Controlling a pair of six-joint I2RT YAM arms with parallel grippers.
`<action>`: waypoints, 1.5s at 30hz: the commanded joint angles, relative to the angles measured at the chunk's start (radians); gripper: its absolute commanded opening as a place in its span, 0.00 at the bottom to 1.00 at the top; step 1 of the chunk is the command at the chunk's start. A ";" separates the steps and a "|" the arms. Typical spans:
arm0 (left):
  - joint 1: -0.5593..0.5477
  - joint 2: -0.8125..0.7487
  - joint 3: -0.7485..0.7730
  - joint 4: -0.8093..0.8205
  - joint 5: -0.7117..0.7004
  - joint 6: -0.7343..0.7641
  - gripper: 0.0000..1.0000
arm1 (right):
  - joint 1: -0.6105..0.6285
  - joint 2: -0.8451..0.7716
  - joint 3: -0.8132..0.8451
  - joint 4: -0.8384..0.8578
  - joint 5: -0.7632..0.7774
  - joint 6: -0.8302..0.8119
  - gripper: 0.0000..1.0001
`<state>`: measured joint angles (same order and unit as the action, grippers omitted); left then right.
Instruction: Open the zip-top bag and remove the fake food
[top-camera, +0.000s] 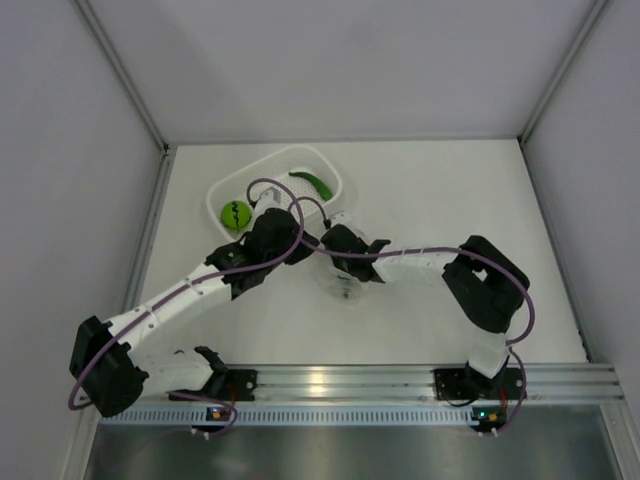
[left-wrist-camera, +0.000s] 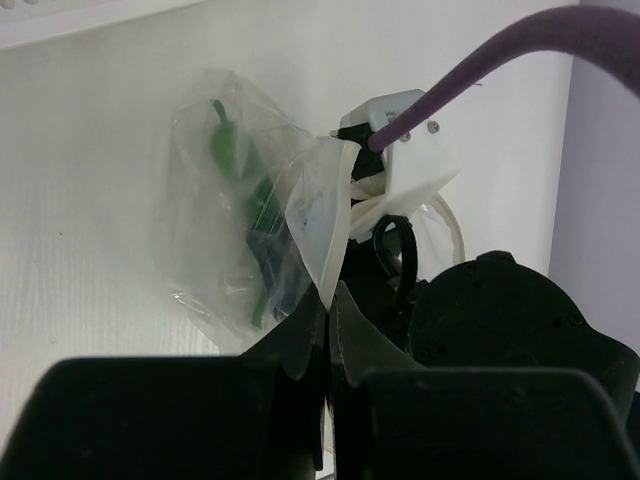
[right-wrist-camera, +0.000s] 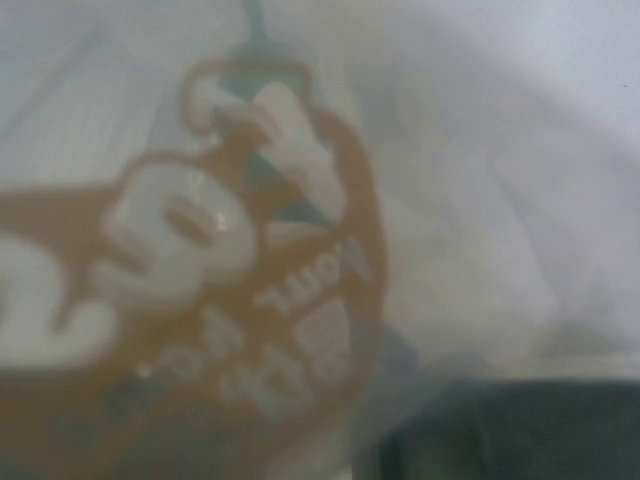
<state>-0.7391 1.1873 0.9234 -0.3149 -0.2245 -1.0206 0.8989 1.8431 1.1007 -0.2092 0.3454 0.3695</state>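
Observation:
The zip-top bag (top-camera: 345, 287) is a clear crinkly pouch hanging between my two grippers. In the left wrist view the bag (left-wrist-camera: 225, 230) has one dark green pod (left-wrist-camera: 228, 150) inside it. My left gripper (left-wrist-camera: 333, 295) is shut on a whitish lip of the bag; from above, the left gripper (top-camera: 298, 240) sits just in front of the basket. My right gripper (top-camera: 338, 243) is close against the bag from the right. In its own view the bag's orange print (right-wrist-camera: 300, 250) fills the frame and hides the jaws. The lime-green ball (top-camera: 236, 214) and another pod (top-camera: 313, 182) lie in the white basket (top-camera: 328, 172).
The white perforated basket stands at the back, left of centre, right behind both grippers. Grey walls close in the white table on the left, back and right. A metal rail (top-camera: 330, 382) with the arm bases runs along the near edge.

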 joint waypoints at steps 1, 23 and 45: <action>0.001 0.000 0.028 0.046 0.001 0.031 0.00 | -0.008 -0.099 -0.015 0.019 0.015 -0.004 0.18; 0.001 -0.017 0.068 0.042 -0.059 0.223 0.00 | 0.086 -0.416 0.022 -0.124 -0.034 -0.041 0.18; -0.002 0.023 0.077 0.090 0.459 0.643 0.00 | 0.100 -0.288 0.188 -0.213 0.095 -0.059 0.14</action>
<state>-0.7189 1.2503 1.0069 -0.2661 0.1116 -0.4561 0.9798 1.5497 1.2064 -0.4713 0.3996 0.3305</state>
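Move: My right hand is down in the bag with its fingers already shut on the green pepper, close to the table. The bag rim, pinched in my left hand, is about 17 cm above it, roughly 3 cm back and 4 cm left. The white basket's middle lies some 13 cm ahead and 14 cm left of my right hand, about level in height. From my left hand the pepper is about 17 cm below, 3 cm ahead and 4 cm right. Keeping the pepper gripped, I draw my right hand up inside the bag towards the rim, about 13 cm and some 4 cm back, then ease slightly forward and hover there. My left hand keeps its pinch on the rim; after a small shift forward and left it swings a few centimetres right and turns about 30 degrees clockwise. ##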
